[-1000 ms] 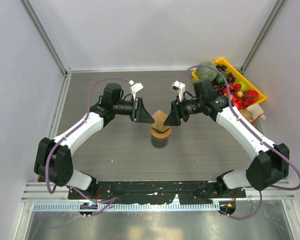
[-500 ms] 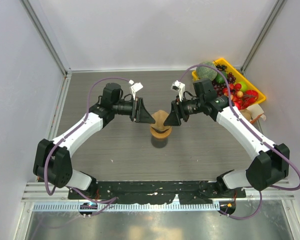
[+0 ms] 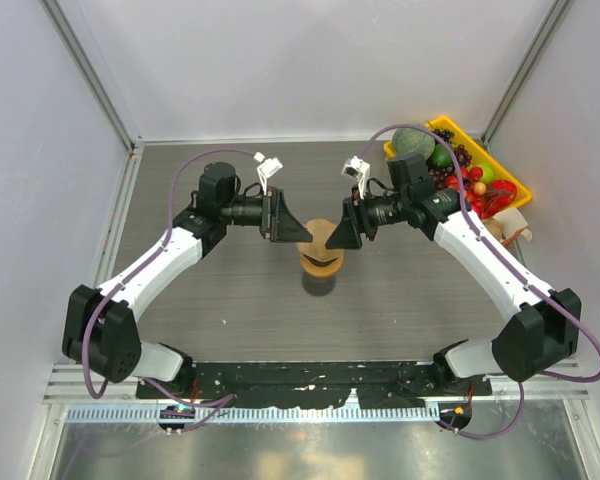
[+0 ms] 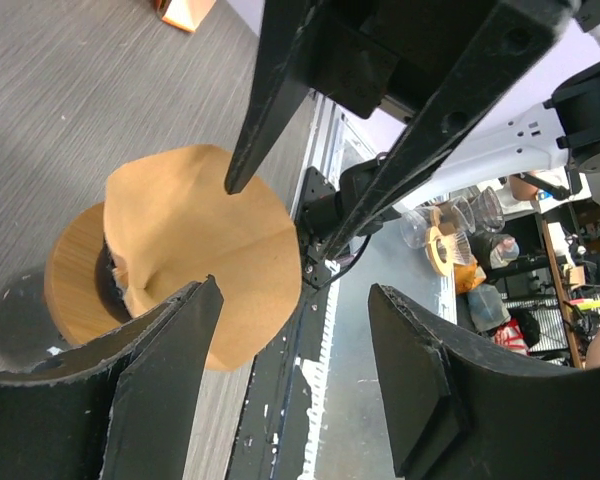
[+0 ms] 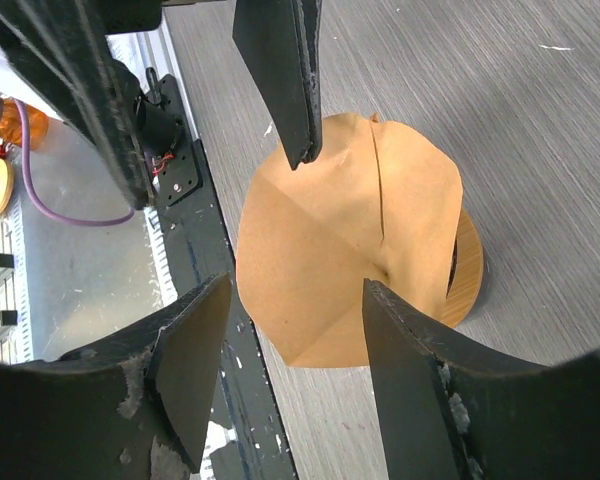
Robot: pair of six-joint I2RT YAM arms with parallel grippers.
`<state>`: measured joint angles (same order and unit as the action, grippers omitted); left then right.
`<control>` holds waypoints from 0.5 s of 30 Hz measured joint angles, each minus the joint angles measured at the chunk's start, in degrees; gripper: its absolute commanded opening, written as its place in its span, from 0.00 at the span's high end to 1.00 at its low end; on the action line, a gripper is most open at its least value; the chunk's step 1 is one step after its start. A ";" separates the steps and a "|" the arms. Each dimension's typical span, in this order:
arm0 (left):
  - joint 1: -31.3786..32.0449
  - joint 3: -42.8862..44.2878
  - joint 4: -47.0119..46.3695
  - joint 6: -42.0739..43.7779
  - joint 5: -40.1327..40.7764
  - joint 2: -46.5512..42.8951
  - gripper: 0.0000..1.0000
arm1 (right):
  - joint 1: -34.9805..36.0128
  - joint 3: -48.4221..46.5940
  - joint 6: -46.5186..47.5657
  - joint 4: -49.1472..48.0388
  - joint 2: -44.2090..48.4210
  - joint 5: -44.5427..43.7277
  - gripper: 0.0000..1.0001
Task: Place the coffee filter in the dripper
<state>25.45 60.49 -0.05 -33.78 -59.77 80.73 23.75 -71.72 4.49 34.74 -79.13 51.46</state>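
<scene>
The tan paper coffee filter [image 3: 320, 238] stands flared open with its point down in the middle of an orange-brown round ring [image 3: 320, 262]. The dripper is almost wholly covered; only a dark sliver [image 4: 108, 285] shows under the paper, and again as a dark edge [image 5: 452, 270] in the right wrist view. My left gripper [image 3: 302, 235] is open at the filter's left edge, and the paper [image 4: 200, 250] lies past its fingertips, untouched. My right gripper [image 3: 334, 238] is open at the filter's right edge, and the filter's lower corner [image 5: 320, 300] hangs free between its fingers.
A yellow tray [image 3: 508, 180] of plastic fruit and vegetables sits at the back right, close behind the right arm. Cage walls stand on both sides and at the back. A black rail [image 3: 310, 378] runs along the table's near edge.
My left gripper's jaws have spread wider and it has drawn slightly back and away from the filter. The filter stays on the ring. The right gripper has barely moved.
</scene>
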 measured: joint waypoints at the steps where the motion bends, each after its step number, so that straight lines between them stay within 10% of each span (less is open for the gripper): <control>1: 0.00 0.00 -0.59 -0.28 -0.09 -0.42 0.26 | 0.00 -0.07 -0.04 0.00 0.02 0.17 0.37; 10: -0.04 0.68 -0.17 1.66 -0.31 -3.67 0.01 | 0.00 -1.90 0.35 0.68 0.26 0.48 0.28; 15: -0.90 3.80 7.93 8.59 0.37 -7.34 0.01 | 0.00 -5.05 1.81 0.96 3.30 -1.25 0.03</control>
<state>24.56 64.29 7.88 -25.19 -59.40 73.38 23.75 -76.77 6.31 35.70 -75.83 50.22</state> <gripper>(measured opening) 0.992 0.911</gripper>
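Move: Both hands are empty and part-open, one on each side of the coffee filter. From the left hand, the filter's middle lies about 4 cm to the right, level fore and aft, and some 5 cm below; the dripper is directly under the filter, 3 cm lower. From the right hand, the filter is about 3 cm to the left, 0 cm ahead and 4 cm below, and the glass carafe stands beneath it, roughly 12 cm below the hand. Up and clear of the seated coffee filter go both hands, holding nothing: the left rises about 4.5 cm, easing left and back by some 1.5 cm each, while its fingers spread to fully open. The right stays nearly still at first, then goes straight up about as far and opens wider. Each wrist rolls some 10 degrees, forward side rising. ##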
